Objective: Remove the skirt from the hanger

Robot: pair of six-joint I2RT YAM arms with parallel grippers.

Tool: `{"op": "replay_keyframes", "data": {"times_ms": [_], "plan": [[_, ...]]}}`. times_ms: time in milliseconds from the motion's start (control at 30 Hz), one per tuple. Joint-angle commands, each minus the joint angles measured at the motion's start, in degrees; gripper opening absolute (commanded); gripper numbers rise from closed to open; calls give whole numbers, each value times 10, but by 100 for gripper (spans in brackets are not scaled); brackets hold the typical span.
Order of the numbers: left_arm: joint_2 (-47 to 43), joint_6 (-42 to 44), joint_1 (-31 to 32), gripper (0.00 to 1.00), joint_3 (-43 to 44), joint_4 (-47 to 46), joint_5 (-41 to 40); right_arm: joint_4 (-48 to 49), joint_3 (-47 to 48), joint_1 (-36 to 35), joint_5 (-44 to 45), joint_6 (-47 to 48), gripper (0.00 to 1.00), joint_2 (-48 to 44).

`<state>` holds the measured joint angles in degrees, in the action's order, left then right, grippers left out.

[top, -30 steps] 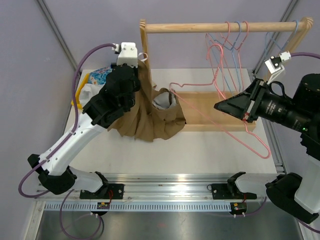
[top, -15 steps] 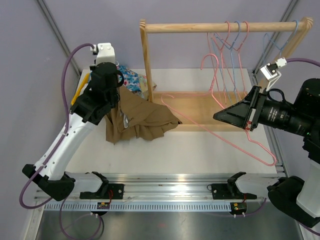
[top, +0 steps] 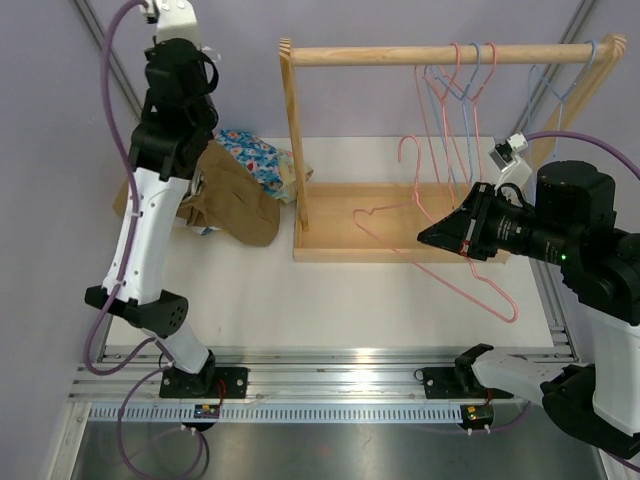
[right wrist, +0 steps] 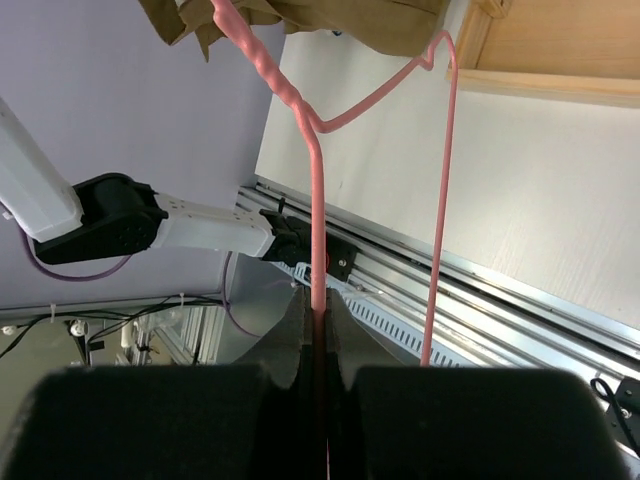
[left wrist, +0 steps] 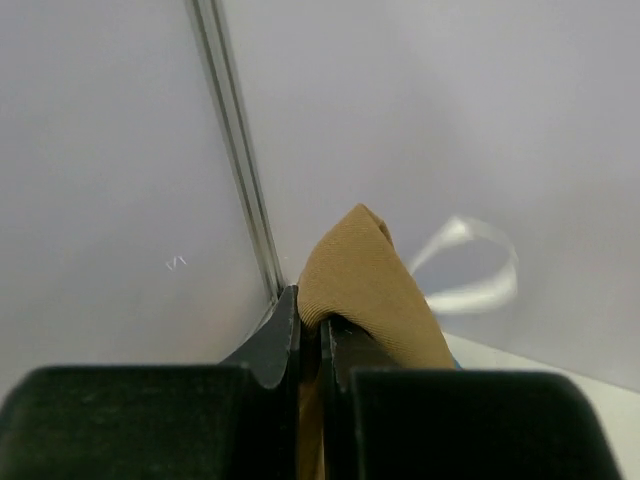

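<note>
The tan skirt (top: 238, 198) hangs from my left gripper (top: 193, 160) and slumps onto the table's far left, clear of the hanger. In the left wrist view the left gripper (left wrist: 310, 322) is shut on a fold of the skirt (left wrist: 365, 280), facing the wall. The bare pink wire hanger (top: 440, 262) floats in front of the rack base. My right gripper (top: 424, 240) is shut on its wire. The right wrist view shows the right gripper (right wrist: 318, 306) clamped on the hanger (right wrist: 316, 180), with the skirt (right wrist: 370, 25) far beyond it.
A wooden rack with its top rail (top: 400, 55) and base tray (top: 400, 250) stands at the back. Several wire hangers (top: 465, 110) hang on the rail's right half. A floral cloth (top: 255, 155) lies behind the skirt. A metal rail (top: 340, 372) runs along the near edge.
My left arm has risen and swung to the far left, dragging the skirt off the hanger and away from the rack. The right gripper has shifted slightly left with the bare hanger.
</note>
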<state>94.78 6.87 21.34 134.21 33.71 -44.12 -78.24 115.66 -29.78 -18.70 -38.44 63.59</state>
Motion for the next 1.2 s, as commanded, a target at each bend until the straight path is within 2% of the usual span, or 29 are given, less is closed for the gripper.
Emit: {"op": "replay_keyframes", "data": {"times_ms": [0,67,100,133,200,333,500,667,733,767,833,900,933,967,1167], "plan": [[29,-38,-14,0,-69,19,46,43,-15,1,29,20,0,-15],[22,-61,-17,0,-123,9,57,42,-17,1,31,23,0,-16],[15,-83,-17,0,-178,4,69,44,-18,1,31,25,0,-15],[15,-92,-18,6,-198,-4,78,44,-20,1,35,27,0,-15],[29,-114,-23,9,-234,-3,106,46,-18,1,42,30,0,-13],[88,-132,-30,8,-221,13,114,49,-11,0,42,35,0,-4],[161,-176,-69,9,-175,56,133,52,10,0,46,39,0,6],[185,-287,-144,6,-208,88,145,49,53,1,52,47,0,30],[182,-287,-148,7,-232,80,145,51,66,0,57,49,0,45],[181,-277,-148,10,-256,74,148,54,83,0,59,50,0,52],[179,-276,-148,37,-276,63,150,64,111,1,67,55,0,76],[174,-270,-149,70,-301,53,164,74,137,1,90,57,0,94],[170,-264,-149,92,-310,50,173,79,160,1,100,63,0,111],[164,-260,-150,99,-318,38,195,87,171,1,123,65,0,118],[24,-245,-148,99,-438,-50,236,151,193,1,184,88,0,162]]}}
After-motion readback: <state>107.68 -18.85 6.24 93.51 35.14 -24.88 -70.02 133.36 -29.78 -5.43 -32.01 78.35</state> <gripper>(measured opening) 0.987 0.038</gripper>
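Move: The basket that the brown skirt is taken to lies some 50 cm below the left hand, about 7 cm ahead and 8 cm to its left. On that pile, the blue floral skirt is about 12 cm ahead, straight in line, 46 cm down; the rack's left post stands level, 11 cm to the right and 25 cm lower. For the right hand, the rail is about 20 cm straight ahead and 8 cm up, the hanging hangers 17 cm ahead, 6 cm right. The brown skirt, still pinched by the left hand, is brought down about 40 cm onto the basket pile, first reaching forward and a little right, then swinging left and easing back as the fingers tip down some 45 degrees and open wide. The right hand keeps its pink hanger and, after a slight dip, carries it forward about 9 cm and up towards the rail. ##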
